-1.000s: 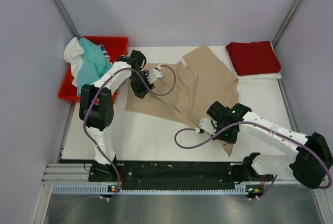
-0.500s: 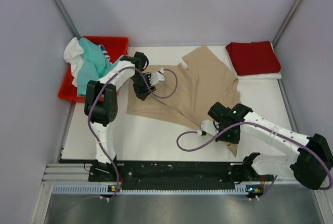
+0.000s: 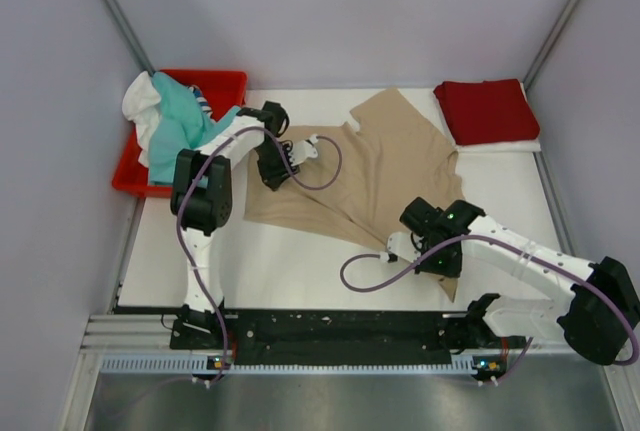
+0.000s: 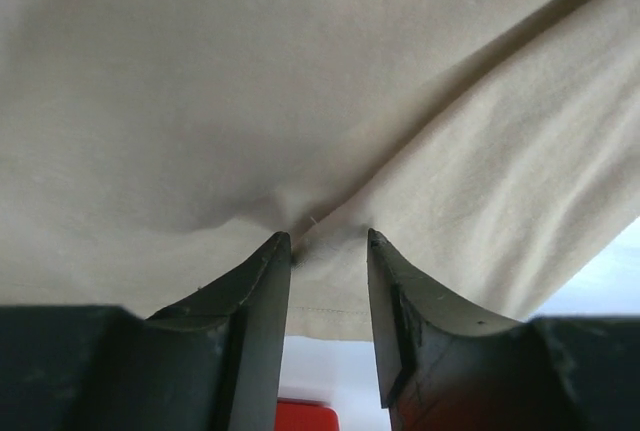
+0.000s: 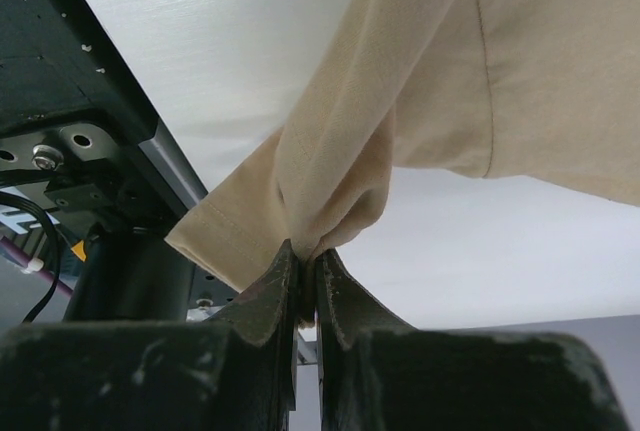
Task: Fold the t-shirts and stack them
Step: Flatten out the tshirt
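Note:
The tan-beige t-shirt [image 3: 375, 161] lies spread on the white table. My left gripper [image 3: 270, 173] is at its left edge. In the left wrist view the jaws [image 4: 328, 241] stand apart, tips pressed on the cloth [image 4: 300, 81], with its hem between them. My right gripper [image 3: 432, 254] is shut on a bunched fold of the shirt's near right corner [image 5: 330, 191] and holds it just above the table. The dark red t-shirt [image 3: 487, 111] lies folded at the far right. The teal t-shirt [image 3: 180, 126] and white t-shirt [image 3: 140, 101] are heaped in the red tray [image 3: 222, 81].
The red tray stands at the table's far left edge. Purple cables loop over the shirt [image 3: 325, 166] by the left wrist and over the table in front of the right arm [image 3: 365, 276]. The black base rail [image 3: 330, 331] runs along the near edge.
The left arm's elbow has swung up and to the right while its gripper stayed at the shirt's left edge. The right gripper has barely shifted, with the cloth still in it.

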Robot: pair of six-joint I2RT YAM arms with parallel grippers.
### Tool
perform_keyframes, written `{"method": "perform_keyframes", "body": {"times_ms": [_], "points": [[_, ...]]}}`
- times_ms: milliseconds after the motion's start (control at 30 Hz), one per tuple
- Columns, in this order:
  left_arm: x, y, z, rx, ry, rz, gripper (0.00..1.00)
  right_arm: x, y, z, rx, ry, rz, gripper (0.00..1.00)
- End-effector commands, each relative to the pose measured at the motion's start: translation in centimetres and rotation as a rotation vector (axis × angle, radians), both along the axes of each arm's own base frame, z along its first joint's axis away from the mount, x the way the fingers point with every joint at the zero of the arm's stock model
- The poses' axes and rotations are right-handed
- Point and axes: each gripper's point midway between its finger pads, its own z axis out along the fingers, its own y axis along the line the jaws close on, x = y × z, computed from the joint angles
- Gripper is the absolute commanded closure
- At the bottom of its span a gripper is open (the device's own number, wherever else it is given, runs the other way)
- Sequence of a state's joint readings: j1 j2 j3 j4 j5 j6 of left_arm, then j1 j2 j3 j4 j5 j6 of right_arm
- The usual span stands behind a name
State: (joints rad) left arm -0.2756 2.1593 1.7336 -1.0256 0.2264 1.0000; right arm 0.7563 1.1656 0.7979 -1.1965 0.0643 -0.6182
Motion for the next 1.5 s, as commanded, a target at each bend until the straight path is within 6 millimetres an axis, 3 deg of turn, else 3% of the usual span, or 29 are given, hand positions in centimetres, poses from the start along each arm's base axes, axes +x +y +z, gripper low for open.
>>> {"method": "perform_keyframes", "body": {"times_ms": [0, 200, 367, 500, 567, 767, 900, 967, 1033, 1133, 1167, 1233, 1333, 1400, 1467], "points": [[-1.2, 0.6, 0.4, 0.01, 0.036, -0.038, 0.65, 0.0, -0.4, 0.2, -0.001, -0.012, 0.004, 0.99], [-1.2, 0.9, 1.5, 0.006, 0.022, -0.022, 1.0, 0.3, -0.2, 0.5, 0.009, -0.027, -0.008, 0.99], [-1.0, 2.0, 4.8, 0.004, -0.051, 0.088, 1.0, 1.9, -0.6, 1.9, -0.002, -0.141, -0.038, 1.0], [-2.7, 3.8, 8.3, -0.01, -0.142, 0.224, 1.0, 4.0, -0.6, 3.9, 0.04, -0.27, -0.084, 1.0], [-4.4, 4.7, 9.3, -0.006, -0.181, 0.284, 1.0, 4.6, -0.6, 4.1, 0.031, -0.29, -0.085, 1.0], [-12.7, 8.4, 10.9, 0.04, -0.165, 0.408, 1.0, 5.1, -0.1, 4.5, 0.037, -0.288, -0.061, 1.0], [-19.7, 9.5, 11.5, 0.036, -0.099, 0.425, 1.0, 2.0, 1.0, 4.7, 0.104, -0.163, -0.002, 1.0], [-22.7, 9.8, 10.9, 0.047, -0.034, 0.419, 1.0, 0.0, 2.6, 4.9, 0.149, -0.071, 0.029, 1.0], [-24.5, 10.5, 9.9, 0.082, -0.009, 0.432, 1.0, -1.6, 5.4, 5.0, 0.223, 0.021, 0.072, 1.0], [-24.6, 11.3, 8.9, 0.115, -0.039, 0.47, 1.0, -3.0, 10.2, 4.3, 0.295, 0.09, 0.18, 0.97], [-24.5, 11.4, 8.6, 0.12, -0.041, 0.482, 1.0, -3.3, 11.4, 3.9, 0.306, 0.106, 0.191, 0.89], [-24.2, 11.7, 8.1, 0.135, -0.053, 0.494, 1.0, -2.4, 13.3, 3.5, 0.332, 0.079, 0.149, 0.62], [-24.1, 12.0, 7.8, 0.15, -0.063, 0.491, 1.0, 2.1, 14.5, 4.8, 0.342, -0.157, -0.024, 0.51], [-24.0, 12.0, 7.8, 0.15, -0.07, 0.49, 1.0, 5.9, 14.0, 6.4, 0.366, -0.351, -0.192, 0.44], [-23.8, 11.9, 7.7, 0.143, -0.073, 0.492, 1.0, 8.9, 13.1, 7.5, 0.469, -0.428, -0.453, 0.36]]}}
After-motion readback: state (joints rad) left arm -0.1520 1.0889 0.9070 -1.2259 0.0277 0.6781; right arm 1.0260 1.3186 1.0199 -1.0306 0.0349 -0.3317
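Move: The left fingers stand half open astride a ridge in the tshirt's left part, right at their tips. From that hand the red bin's middle lies roughly 13 cm ahead and 19 cm left, and the table's near edge about 35 cm straight back. The right hand already pinches the tshirt's bunched near right corner; from it the left hand's ridge lies some 27 cm ahead, 37 cm left and about 5 cm lower. The left hand shuts on the ridge of cloth, then lifts about 11 cm and drags it back some 25 cm and left 12 cm towards the near left of the table, easing down a little at the end, turning about 25 degrees counter-clockwise and keeping its pinch. The right hand, at first still, lifts its corner slightly forward, swings left and a little back with it, then opens to let go and drifts forward over the shirt. ##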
